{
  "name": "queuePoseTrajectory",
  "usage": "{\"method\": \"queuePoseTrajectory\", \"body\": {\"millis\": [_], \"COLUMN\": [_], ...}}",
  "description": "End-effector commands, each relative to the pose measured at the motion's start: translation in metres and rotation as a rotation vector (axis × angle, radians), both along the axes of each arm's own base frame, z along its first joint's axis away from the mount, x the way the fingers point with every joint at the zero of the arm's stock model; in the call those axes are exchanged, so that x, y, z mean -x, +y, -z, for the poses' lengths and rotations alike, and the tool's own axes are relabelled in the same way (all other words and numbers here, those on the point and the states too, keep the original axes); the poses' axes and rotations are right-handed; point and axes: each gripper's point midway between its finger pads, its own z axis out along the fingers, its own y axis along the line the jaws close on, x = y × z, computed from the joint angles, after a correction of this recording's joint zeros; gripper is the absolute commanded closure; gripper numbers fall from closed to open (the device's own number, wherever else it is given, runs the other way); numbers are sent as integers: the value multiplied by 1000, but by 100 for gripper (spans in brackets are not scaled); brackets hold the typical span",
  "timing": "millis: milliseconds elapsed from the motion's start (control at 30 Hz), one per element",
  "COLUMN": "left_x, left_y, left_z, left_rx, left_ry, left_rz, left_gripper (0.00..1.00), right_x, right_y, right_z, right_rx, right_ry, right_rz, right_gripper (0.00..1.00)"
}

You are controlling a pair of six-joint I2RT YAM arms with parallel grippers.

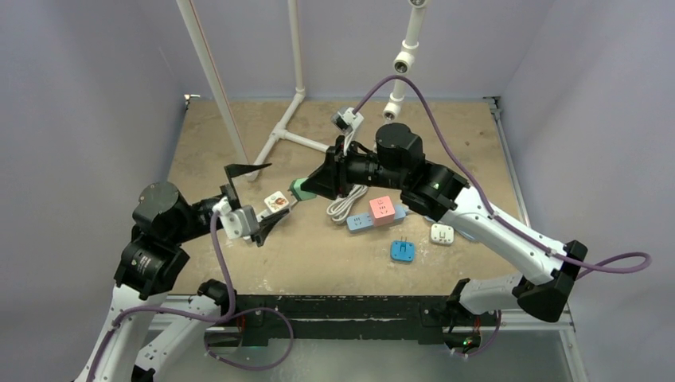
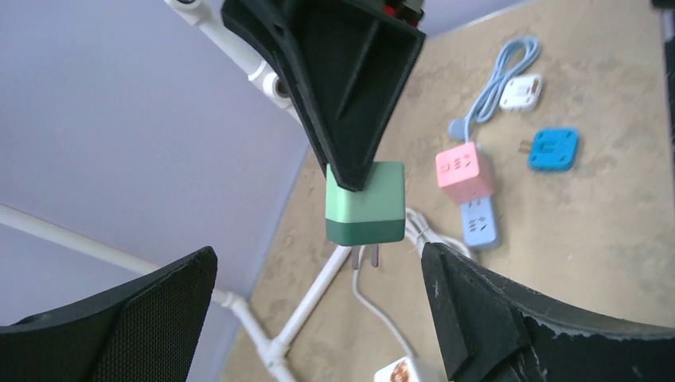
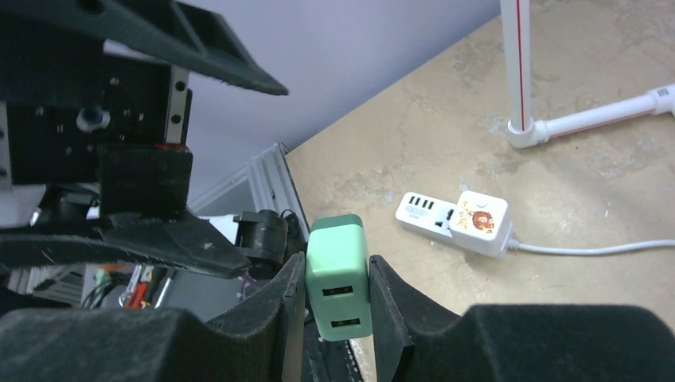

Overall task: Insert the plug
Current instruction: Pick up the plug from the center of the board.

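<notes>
The plug [image 1: 300,189] is a green cube charger, light on top with a darker band at the prong end. My right gripper [image 1: 310,185] is shut on it, the pads pressing both sides [image 3: 338,263]. It hangs above the table with its two metal prongs pointing toward the left arm [image 2: 364,208]. A white power strip [image 1: 277,200] with a monkey picture lies flat below and just left of the plug [image 3: 454,216]. My left gripper [image 1: 275,189] stands wide open around that spot. Nothing is between its fingers [image 2: 171,314], which sit apart from the plug.
A pink and blue power strip [image 1: 374,213] lies right of centre beside a coiled white cable [image 1: 344,204]. A blue adapter [image 1: 402,251] and a white adapter [image 1: 442,233] sit nearer the front. A white pipe frame [image 1: 280,134] stands at the back.
</notes>
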Motion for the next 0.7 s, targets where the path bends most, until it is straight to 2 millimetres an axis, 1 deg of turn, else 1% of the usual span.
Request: {"method": "queuePoseTrajectory", "body": {"millis": [0,233,433,533,567,667], "left_x": [-15,-19,-21,-27,-29,-36], "left_y": [6,1,2,5,5,5], "left_z": [18,29,45,49,49,43], "left_rx": [-157,-186,-249,-272,-272,-256], "left_ry": [-215,-179,-192,-201,-210,-226], "left_rz": [-15,22,32,11,5,-21], "left_gripper": [1,1,1,1,2,10], "right_x": [-11,-15,-17,-16,-15,-12], "right_y": [9,24,30,34,35,41], "right_z": [-28,-29,-28,-28,-28,-25], "right_rx": [-95,-138,-165,-182,-185,-184], "right_ry": [8,39,59,75,80,98], "right_rz": [47,26,22,8,1,-22], "right_gripper": [100,100,100,100,100,100]}}
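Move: The green plug, pinched in the right fingers about 2 cm left of that hand point, lies some 5 cm right, 1 cm ahead and 3 cm below the open left hand. From the right hand, the left fingers are roughly 7 cm left, 1 cm back and 3 cm up. Far below the left hand, the white cube stands about 14 cm ahead and 4 cm left, the white cord coil 18 cm ahead, 15 cm right. Left hand, fingers open, sinks about 5 cm, rolling, towards the plug, which the right carries 3 cm left. ##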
